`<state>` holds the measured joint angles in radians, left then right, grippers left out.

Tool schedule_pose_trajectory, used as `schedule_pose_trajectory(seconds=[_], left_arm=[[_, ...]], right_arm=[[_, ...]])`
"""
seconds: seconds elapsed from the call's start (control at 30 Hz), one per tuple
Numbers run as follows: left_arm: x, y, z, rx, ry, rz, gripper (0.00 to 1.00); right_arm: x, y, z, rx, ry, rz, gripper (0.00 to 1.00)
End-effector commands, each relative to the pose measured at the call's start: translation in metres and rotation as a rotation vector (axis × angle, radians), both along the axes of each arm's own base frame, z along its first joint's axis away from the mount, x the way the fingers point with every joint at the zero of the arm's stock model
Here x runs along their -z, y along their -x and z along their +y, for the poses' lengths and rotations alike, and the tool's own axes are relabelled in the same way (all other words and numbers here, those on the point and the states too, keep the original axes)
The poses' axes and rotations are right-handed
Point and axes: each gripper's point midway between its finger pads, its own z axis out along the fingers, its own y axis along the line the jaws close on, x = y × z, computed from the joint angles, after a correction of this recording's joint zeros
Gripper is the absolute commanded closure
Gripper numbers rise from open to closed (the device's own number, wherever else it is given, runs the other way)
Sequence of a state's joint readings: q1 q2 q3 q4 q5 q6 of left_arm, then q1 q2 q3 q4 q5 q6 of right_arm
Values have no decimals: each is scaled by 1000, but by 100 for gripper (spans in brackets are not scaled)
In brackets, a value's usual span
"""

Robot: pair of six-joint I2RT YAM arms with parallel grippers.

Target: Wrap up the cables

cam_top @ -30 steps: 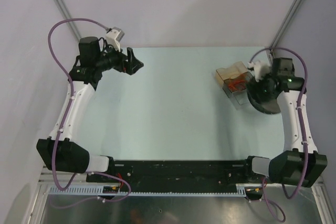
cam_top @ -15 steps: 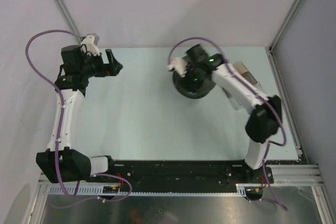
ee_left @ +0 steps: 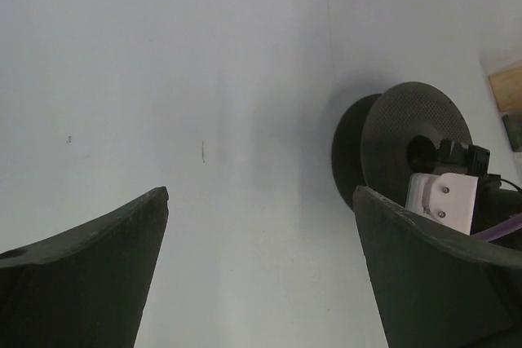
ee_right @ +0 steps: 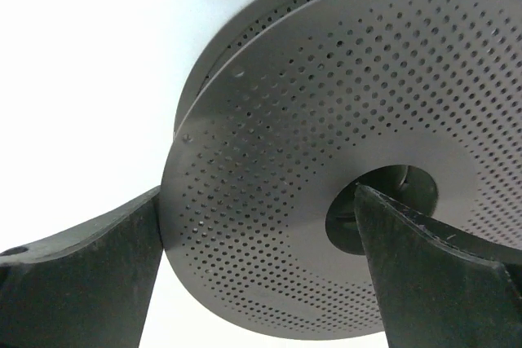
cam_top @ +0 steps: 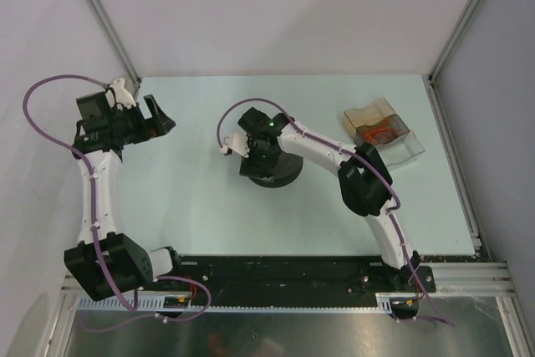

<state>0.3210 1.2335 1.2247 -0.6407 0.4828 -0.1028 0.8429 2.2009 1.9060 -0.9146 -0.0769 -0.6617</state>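
The cables (cam_top: 380, 133) are a tangle of thin red-orange wire lying in a clear box (cam_top: 403, 149) at the back right. A black perforated spool (cam_top: 272, 171) is at the middle of the table. My right gripper (cam_top: 261, 159) is on it. In the right wrist view my right gripper (ee_right: 259, 191) is open, one finger outside the spool's (ee_right: 326, 144) rim and the other in its centre hole, apart from the hole's edge. My left gripper (cam_top: 159, 114) stands open and empty at the back left. In its own view the left gripper (ee_left: 259, 193) faces bare table, with the spool (ee_left: 408, 140) off to the right.
An amber-tinted container (cam_top: 368, 114) adjoins the clear box at the back. Metal frame posts (cam_top: 104, 18) rise at both back corners. A black rail (cam_top: 284, 269) runs along the near edge between the arm bases.
My right arm has swung the spool from beside the box at the back right to the table's middle. My left arm has drawn back toward the left wall, still open.
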Motion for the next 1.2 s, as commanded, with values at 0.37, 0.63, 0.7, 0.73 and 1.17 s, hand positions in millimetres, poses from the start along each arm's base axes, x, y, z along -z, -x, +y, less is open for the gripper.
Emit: schedule_pose_trajectory(seconds=[0.37,0.63,0.7,0.73,1.17], left_arm=[[-21,-13,-22,185,2,-80,1],[-41,-29,-68,379,-103,-159,1],[-45,-32,-85,446,-140,-185,1],[-47,-33,-94,475,-153,-196,1],[-47,-38,-170,709,-146,-233,1]], right_arm=[[-137,-5,15,70,-341,-3,1],[-197,-53,-98,308,-454,-50,1],[-199,-69,-148,421,-446,-71,2],[-199,-76,-176,486,-440,-80,4],[-119,-110,-383,942,-214,-111,40]])
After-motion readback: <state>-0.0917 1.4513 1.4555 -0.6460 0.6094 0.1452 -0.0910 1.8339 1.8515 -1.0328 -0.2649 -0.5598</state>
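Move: The cables, an orange-red tangle in the grey box, lie about 34 cm to the right of the right hand, 15 cm farther out and 2 cm lower. The black spool is under that hand, its middle some 6 cm ahead and 1 cm right; the tan tray is about 5 cm farther out and 3 cm left of the cables, the clear box 8 cm nearer and 4 cm right of them. From the left hand the cables are roughly 59 cm right, 13 cm ahead and 20 cm below. The spool is left behind as the already open right fingers come up clear of its hub hole and rim; the right hand climbs some 20 cm, swings about 36 cm right and 10 cm forward to above the cables' box, turns clockwise by about 50 degrees, narrows its fingers to roughly two thirds and sinks a little at the end. The open left hand travels right towards the spool, turning clockwise. ##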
